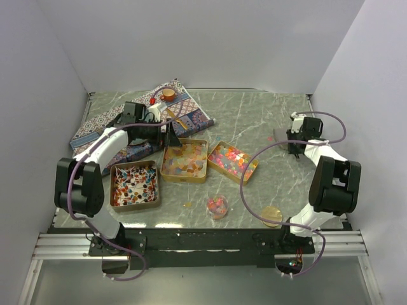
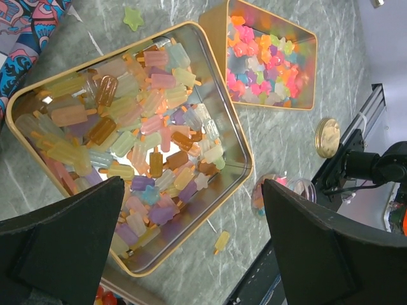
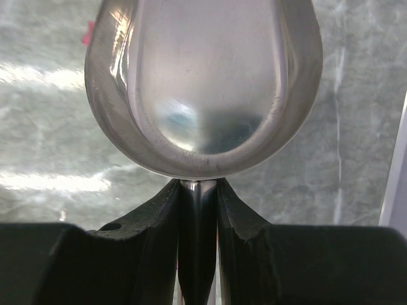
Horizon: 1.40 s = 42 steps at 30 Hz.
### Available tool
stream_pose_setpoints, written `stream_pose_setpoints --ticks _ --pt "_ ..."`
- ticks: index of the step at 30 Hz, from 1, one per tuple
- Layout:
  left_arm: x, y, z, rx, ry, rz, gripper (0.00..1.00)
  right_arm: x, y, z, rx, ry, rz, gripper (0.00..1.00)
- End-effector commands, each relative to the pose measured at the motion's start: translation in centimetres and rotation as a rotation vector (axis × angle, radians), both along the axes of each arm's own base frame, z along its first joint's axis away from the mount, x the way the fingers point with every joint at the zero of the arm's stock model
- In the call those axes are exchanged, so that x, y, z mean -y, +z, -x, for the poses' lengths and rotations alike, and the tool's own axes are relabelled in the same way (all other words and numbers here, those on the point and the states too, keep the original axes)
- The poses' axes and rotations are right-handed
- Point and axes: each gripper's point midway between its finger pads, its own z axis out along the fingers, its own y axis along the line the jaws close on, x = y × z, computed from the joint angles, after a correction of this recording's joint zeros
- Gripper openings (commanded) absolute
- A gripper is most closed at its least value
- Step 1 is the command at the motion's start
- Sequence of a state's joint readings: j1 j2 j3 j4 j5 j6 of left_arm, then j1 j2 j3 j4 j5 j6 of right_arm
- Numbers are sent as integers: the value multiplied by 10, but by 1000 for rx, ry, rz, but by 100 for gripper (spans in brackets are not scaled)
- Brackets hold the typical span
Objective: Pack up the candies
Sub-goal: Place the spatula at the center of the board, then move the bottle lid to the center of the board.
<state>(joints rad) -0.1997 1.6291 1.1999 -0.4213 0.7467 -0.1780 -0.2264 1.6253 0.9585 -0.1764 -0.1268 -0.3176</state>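
Observation:
The candies fill three gold tins: red-white-black ones (image 1: pixel 133 184) on the left, pale popsicle-shaped ones (image 1: pixel 184 159) (image 2: pixel 127 127) in the middle, bright pink-orange ones (image 1: pixel 232 160) (image 2: pixel 267 57) on the right. My left gripper (image 1: pixel 171 138) (image 2: pixel 191 244) hangs open over the far end of the middle tin, holding nothing. A loose yellow candy (image 2: pixel 222 241) lies on the table in front of the middle tin. My right gripper (image 1: pixel 290 140) (image 3: pixel 198 190) is shut on the handle of a metal spoon (image 1: pixel 277 135) (image 3: pixel 203 82), whose bowl is empty, off to the right of the tins.
A small clear jar (image 1: pixel 217 205) (image 2: pixel 283 190) with a few candies stands near the front edge, a round gold lid (image 1: pixel 271 216) (image 2: pixel 327 136) to its right. A patterned cloth (image 1: pixel 184 114) and a small corked jar (image 1: pixel 168 94) lie at the back left. White walls close in three sides.

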Motion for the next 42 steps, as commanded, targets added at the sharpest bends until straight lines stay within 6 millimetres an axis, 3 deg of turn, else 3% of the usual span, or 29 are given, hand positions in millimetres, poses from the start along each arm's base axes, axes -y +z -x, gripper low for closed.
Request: stream_pose_setpoints --ticks 1,2,5,8,12,14,15,18,20,21,25,30,38,42 --pt "12 12 3 32 -38 44 97 2 -8 7 -5 40 25 34" --pt "15 13 8 28 -46 45 97 2 -9 9 -12 45 30 52" --pt "24 9 21 34 -70 36 97 1 -8 16 -45 86 40 70" --pt "34 5 32 20 -77 42 97 8 2 25 -69 74 27 75" --pt "43 15 35 16 -70 91 97 7 51 39 -11 136 1 77" --pt "45 19 38 11 -81 110 97 -17 69 49 37 302 -32 78" --pt "46 19 39 -2 -77 117 97 -27 84 64 62 434 32 78" --pt "45 14 40 -34 -39 121 97 -66 90 104 65 765 139 80" --pt "44 13 39 -26 -24 112 97 -85 75 135 35 966 188 80" --pt "44 13 41 -22 -29 108 97 -92 78 150 66 1105 275 80" --pt "46 17 41 -4 -39 106 97 -112 39 203 57 1513 404 81" --pt "47 18 42 -1 -55 120 97 -104 0 247 -72 1850 465 82" --pt "44 3 43 -2 -51 84 97 -107 -18 274 -88 2222 406 81" --pt "42 -2 42 -5 -47 69 97 -104 -22 280 -115 2300 396 82"
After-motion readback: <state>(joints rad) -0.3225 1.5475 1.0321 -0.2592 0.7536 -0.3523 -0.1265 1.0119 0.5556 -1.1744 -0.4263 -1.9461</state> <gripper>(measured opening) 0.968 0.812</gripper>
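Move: The right hand holds the spatula by its handle, pan reaching some 7 cm ahead and 2 cm left; the board spot to lay it on is about 2 cm back, in line sideways and 4 cm down. A pink candy sits roughly 6 cm ahead and 10 cm left, and the gold lid about 28 cm back and 12 cm left. From the left hand that board spot lies some 50 cm right, 7 cm back and 13 cm down. Ease the right gripper down and back about 2 cm while opening it to let go of the spatula, then lift clear and swing back and left towards the gold lid, turning about 95 degrees counter-clockwise and sinking with open fingers beside it, some 26 cm back in all. Shift the wide-open left gripper about 6 cm back and right over the popsicle box. ##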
